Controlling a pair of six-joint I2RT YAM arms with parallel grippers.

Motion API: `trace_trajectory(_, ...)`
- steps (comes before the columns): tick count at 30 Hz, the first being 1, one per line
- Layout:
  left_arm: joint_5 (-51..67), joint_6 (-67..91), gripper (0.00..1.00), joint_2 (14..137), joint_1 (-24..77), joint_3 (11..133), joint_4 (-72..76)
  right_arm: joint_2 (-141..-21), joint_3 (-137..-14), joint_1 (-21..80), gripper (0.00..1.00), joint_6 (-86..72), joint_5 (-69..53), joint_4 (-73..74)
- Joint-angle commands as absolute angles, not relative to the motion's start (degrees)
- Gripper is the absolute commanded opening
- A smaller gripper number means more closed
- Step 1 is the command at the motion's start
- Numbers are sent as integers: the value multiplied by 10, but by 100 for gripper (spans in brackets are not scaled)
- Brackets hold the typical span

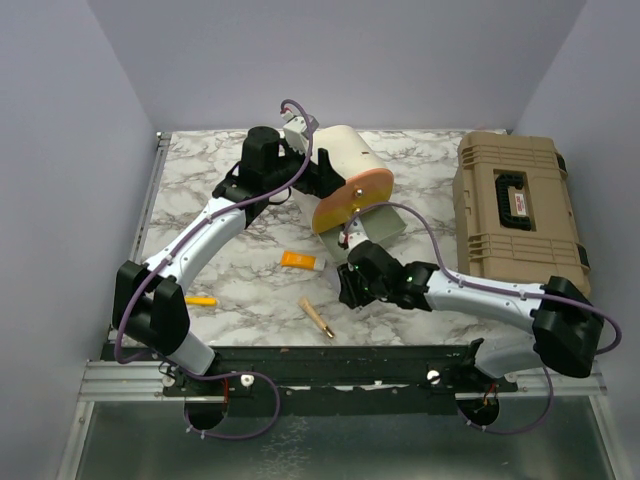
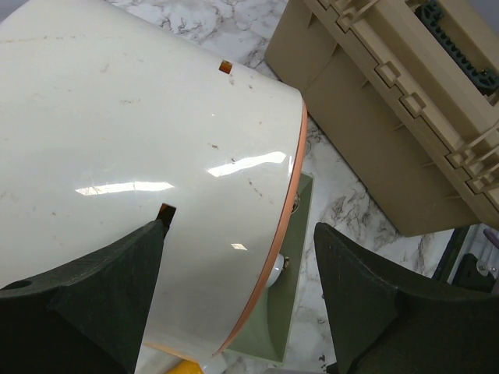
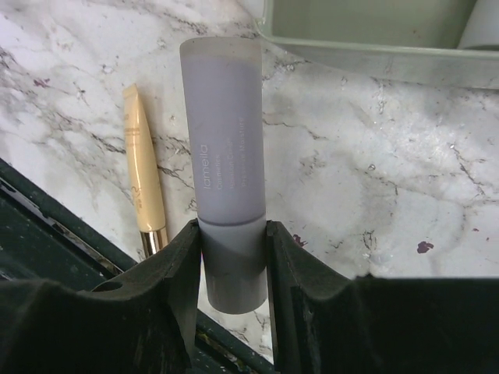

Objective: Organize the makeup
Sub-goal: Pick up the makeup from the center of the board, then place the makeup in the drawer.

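My right gripper point(image 3: 231, 226) is shut on the cap end of a lilac tube point(image 3: 222, 140), just above the marble near the table's front edge. A gold-capped cream tube point(image 3: 144, 179) lies left of it. From above, the right gripper point(image 1: 351, 288) partly hides the lilac tube. The gold tube point(image 1: 318, 317), an orange tube point(image 1: 300, 262) and a yellow pen point(image 1: 201, 300) lie on the marble. My left gripper point(image 2: 242, 224) stands open around the side of the cream-and-orange round case point(image 2: 148, 140). Its left finger point(image 2: 117, 296) touches the case. The right finger point(image 2: 374, 304) is apart from it.
A green tray point(image 1: 388, 226) sits under the edge of the tilted round case point(image 1: 348, 178), with a small white item in it point(image 2: 277, 269). The big tan toolbox point(image 1: 515, 210) stands at the right. A black rail point(image 1: 340, 362) runs along the front edge.
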State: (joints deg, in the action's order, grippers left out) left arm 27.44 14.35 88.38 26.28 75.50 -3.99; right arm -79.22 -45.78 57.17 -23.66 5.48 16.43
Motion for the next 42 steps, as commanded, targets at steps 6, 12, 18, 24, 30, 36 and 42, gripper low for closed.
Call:
trace_trajectory(6, 261, 152, 79, 877, 265, 737, -68, -714, -477, 573, 13, -283, 140, 127)
trace_trajectory(12, 262, 153, 79, 877, 265, 735, -65, -677, -479, 573, 12, -303, 189, 136)
trace_trajectory(18, 265, 155, 79, 878, 265, 737, -64, -668, -502, 572, 12, -317, 208, 151)
trace_trajectory(24, 266, 157, 79, 876, 265, 734, -62, -703, -550, 560, 6, -371, 219, 201)
trace_trajectory(30, 268, 157, 79, 874, 265, 732, -62, -724, -557, 527, 6, -420, 157, 197)
trace_trajectory(36, 268, 156, 79, 871, 265, 732, -61, -744, -544, 461, 3, -472, 46, 194)
trace_trajectory(42, 268, 156, 79, 869, 265, 731, -61, -742, -556, 407, 5, -507, 4, 204)
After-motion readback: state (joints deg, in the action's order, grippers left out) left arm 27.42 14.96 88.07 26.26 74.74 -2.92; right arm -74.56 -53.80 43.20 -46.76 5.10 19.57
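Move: The right gripper already holds the lavender tube clear of the board; the open green drawer it is meant for is centred about 18 cm ahead, 4 cm to the right and 4 cm lower. The white bottle inside lies some 18 cm ahead and 2 cm right, also 4 cm down. Around 6 cm below are the orange tube, 13 cm ahead and 11 cm left, and the beige tube, 2 cm back and 7 cm left. From the left hand, the drawer is level fore-and-aft, 8 cm right and 25 cm below. Keep the right fingers shut on the lavender tube's cap end and raise it about 11 cm while moving forward, then ease on forward and slightly right towards the open drawer, sinking some 3 cm; about 8 cm forward in all. Meanwhile swing the wrist roughly 30 degrees clockwise, carrying the tube's free end over the drawer's near edge beside the domed case front. ##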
